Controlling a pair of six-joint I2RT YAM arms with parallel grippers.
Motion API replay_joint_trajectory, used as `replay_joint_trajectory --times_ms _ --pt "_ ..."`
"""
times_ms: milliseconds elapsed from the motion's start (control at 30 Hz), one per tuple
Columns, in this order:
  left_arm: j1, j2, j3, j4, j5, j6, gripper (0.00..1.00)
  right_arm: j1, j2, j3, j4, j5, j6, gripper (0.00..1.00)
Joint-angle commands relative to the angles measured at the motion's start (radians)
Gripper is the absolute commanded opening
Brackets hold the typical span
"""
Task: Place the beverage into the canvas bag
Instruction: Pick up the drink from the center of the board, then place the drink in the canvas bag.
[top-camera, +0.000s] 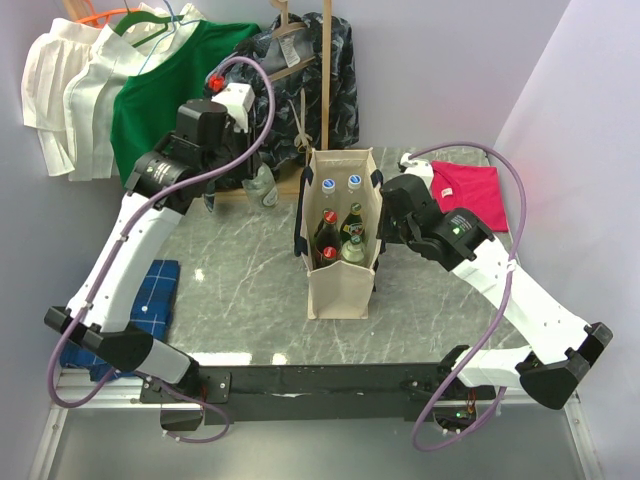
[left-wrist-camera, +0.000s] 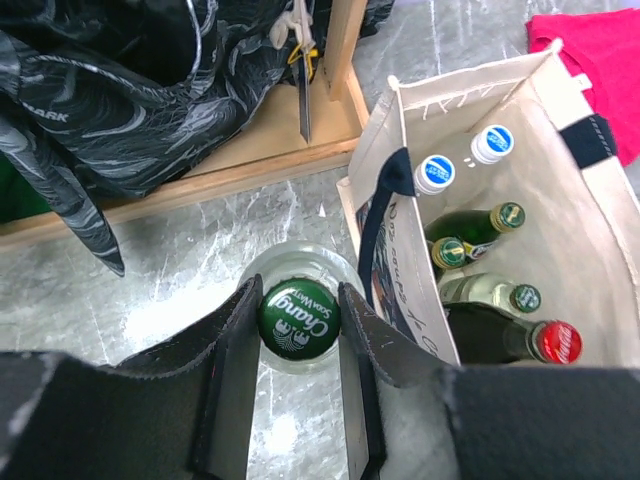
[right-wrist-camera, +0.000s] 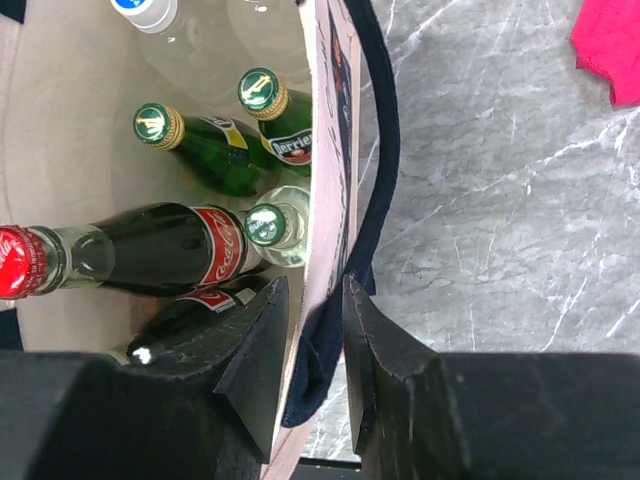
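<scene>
The beverage (left-wrist-camera: 299, 318), a clear glass bottle with a green Chang cap, hangs above the marble just left of the canvas bag (left-wrist-camera: 590, 230). My left gripper (left-wrist-camera: 298, 292) is shut on its cap from above, one finger on each side. From the top camera the bottle (top-camera: 264, 189) shows under that gripper (top-camera: 252, 176), beside the upright cream bag (top-camera: 340, 290). My right gripper (right-wrist-camera: 315, 290) straddles the bag's right wall (right-wrist-camera: 322, 150) and navy handle (right-wrist-camera: 385, 150), one finger inside and one outside, jaws apart and loose about the cloth. It sits at the bag's right rim (top-camera: 385, 222).
Several bottles (top-camera: 340, 235) stand inside the bag: cola, green glass and blue-capped water. Behind it a wooden stand (top-camera: 325, 80) holds a dark patterned garment (top-camera: 300, 70); green (top-camera: 165, 90) and white shirts hang at left. A red cloth (top-camera: 472, 192) lies right, a blue plaid cloth (top-camera: 155, 290) left.
</scene>
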Motion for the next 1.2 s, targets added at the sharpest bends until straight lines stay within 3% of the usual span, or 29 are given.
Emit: replay_joint_trajectory --times_ms 0,467,667,967,1167 --pt "0.0 -0.075 0.118 0.116 0.041 0.043 0.01 -0.006 0.0 0.009 0.037 -0.007 -0.003 0.36" --pt "-0.002 -0.153 0.141 0.103 0.309 0.058 0.01 -0.006 0.031 0.023 0.037 0.008 0.004 0.36" --pt "-0.004 -0.155 0.189 0.094 0.372 0.061 0.01 -0.006 0.039 0.02 0.038 0.007 0.012 0.26" --pt "-0.027 -0.141 0.228 0.106 0.485 0.055 0.01 -0.006 0.037 0.019 0.021 0.023 0.02 0.01" --pt "-0.086 -0.109 0.267 0.108 0.498 0.055 0.01 -0.008 0.025 0.016 0.014 0.04 0.027 0.0"
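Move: The left gripper holds a clear bottle by its neck; the canvas bag stands some 22 cm to its right, level with it fore and aft, its middle about 25 cm below. In the bag, the two water bottles stand 22 cm right and 5 cm ahead, the nearest Coke bottle 18 cm right and 11 cm back. The right gripper straddles the bag's right rim, 2 cm beneath its hand point; a clear bottle inside stands 6 cm left, 3 cm ahead. Draw the left gripper back about 10 cm and up nearly as much, then let it drift some 5 cm right, keeping the bottle's neck pinched while you swing the fingers some 30 degrees clockwise to point more towards the bag's side. With the right gripper, settle down about 1 cm, then shut the fingers and pinch the bag's right rim. ##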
